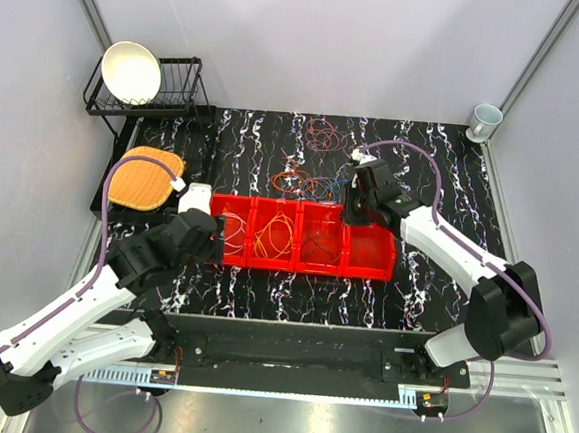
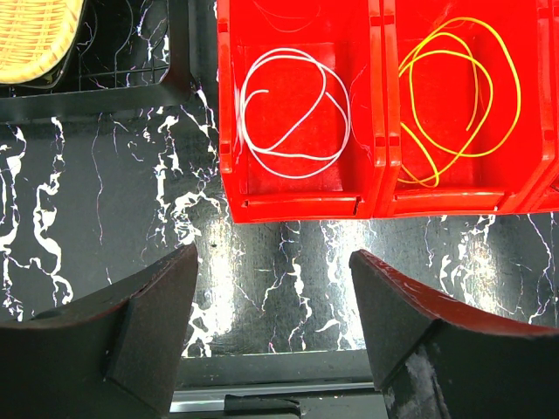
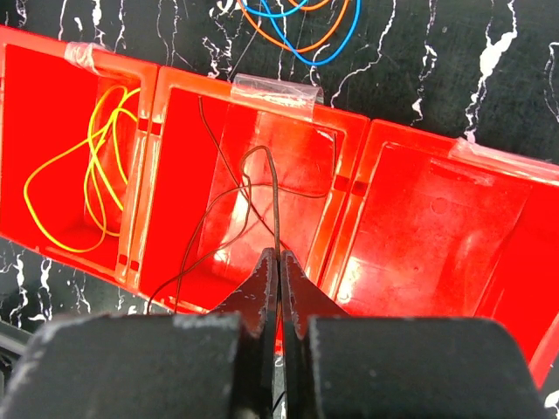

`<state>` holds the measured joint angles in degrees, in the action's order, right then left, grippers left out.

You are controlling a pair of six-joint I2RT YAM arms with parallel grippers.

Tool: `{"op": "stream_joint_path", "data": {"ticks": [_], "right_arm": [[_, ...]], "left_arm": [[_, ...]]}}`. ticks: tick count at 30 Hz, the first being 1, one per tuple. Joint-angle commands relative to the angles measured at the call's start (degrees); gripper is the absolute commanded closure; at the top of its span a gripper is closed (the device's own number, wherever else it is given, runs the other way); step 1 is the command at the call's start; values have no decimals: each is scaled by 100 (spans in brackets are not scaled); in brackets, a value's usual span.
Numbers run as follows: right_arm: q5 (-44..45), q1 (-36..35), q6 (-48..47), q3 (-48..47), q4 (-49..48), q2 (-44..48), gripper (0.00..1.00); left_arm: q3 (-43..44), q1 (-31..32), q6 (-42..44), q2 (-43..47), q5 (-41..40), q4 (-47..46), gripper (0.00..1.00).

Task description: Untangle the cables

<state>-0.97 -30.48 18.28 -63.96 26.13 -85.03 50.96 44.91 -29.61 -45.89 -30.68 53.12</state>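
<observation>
A row of red bins lies across the middle of the table. A white cable lies coiled in the leftmost bin and a yellow cable in the one beside it. My right gripper is shut on a thin brown cable that hangs into the third bin; the fourth bin holds nothing. A tangle of orange and blue cables lies on the table behind the bins, with a red coil farther back. My left gripper is open above bare table, just in front of the white cable's bin.
A black dish rack with a white bowl stands at the back left, with a yellow woven pad in front of it. A cup sits in the back right corner. White walls enclose the table on three sides.
</observation>
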Motion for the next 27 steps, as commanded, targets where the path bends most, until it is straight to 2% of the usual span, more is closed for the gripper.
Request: {"op": "stream_joint_path", "data": {"ticks": [1, 9, 16, 17, 20, 21, 25, 27], "right_arm": [[-33, -142, 44, -257, -451, -101, 100], [-96, -169, 26, -423, -802, -839, 100], [-149, -178, -97, -862, -611, -1287, 100], [-149, -178, -149, -942, -513, -1305, 98], [-149, -178, -220, -1100, -206, -1165, 75], [-140, -178, -237, -1127, -135, -1112, 65], [-96, -169, -290, -1241, 295, -787, 51], [-35, -178, -325, -1294, 471, -594, 48]], "left_arm": [[11, -8, -10, -52, -140, -127, 26], [19, -8, 7, -78, -132, -135, 27], [11, -8, -1, -17, -140, -127, 27], [11, -8, -1, -25, -140, -127, 27], [10, -8, -10, -17, -132, -127, 26], [10, -8, -1, -17, -132, -135, 27], [11, -8, -10, 19, -132, -135, 27], [2, -8, -10, 36, -132, -136, 27]]}}
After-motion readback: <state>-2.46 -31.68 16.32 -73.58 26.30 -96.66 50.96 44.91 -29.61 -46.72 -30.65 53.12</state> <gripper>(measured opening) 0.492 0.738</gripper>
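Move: The right hand, shut on the dark cable, is taking it to the third compartment of the red bin, whose middle lies about 5 cm to its left, 1 cm ahead and some 8 cm below. The yellow cable's compartment is about 17 cm to the hand's left and level with it, the empty fourth one about 6 cm to its right and 1 cm back. The blue cable lies some 12 cm ahead and 5 cm left. From the left hand the third compartment is about 10 cm ahead and 24 cm right. The right hand, fingers still closed on the dark cable, slides left and forward over the third compartment while sinking about 5 cm, bringing the held strand in over the loops already lying there. At the low point the fingers part to about half open and let go of the cable as the hand turns upward, rising some 3 cm over the same compartment with the wrist hardly turning. ##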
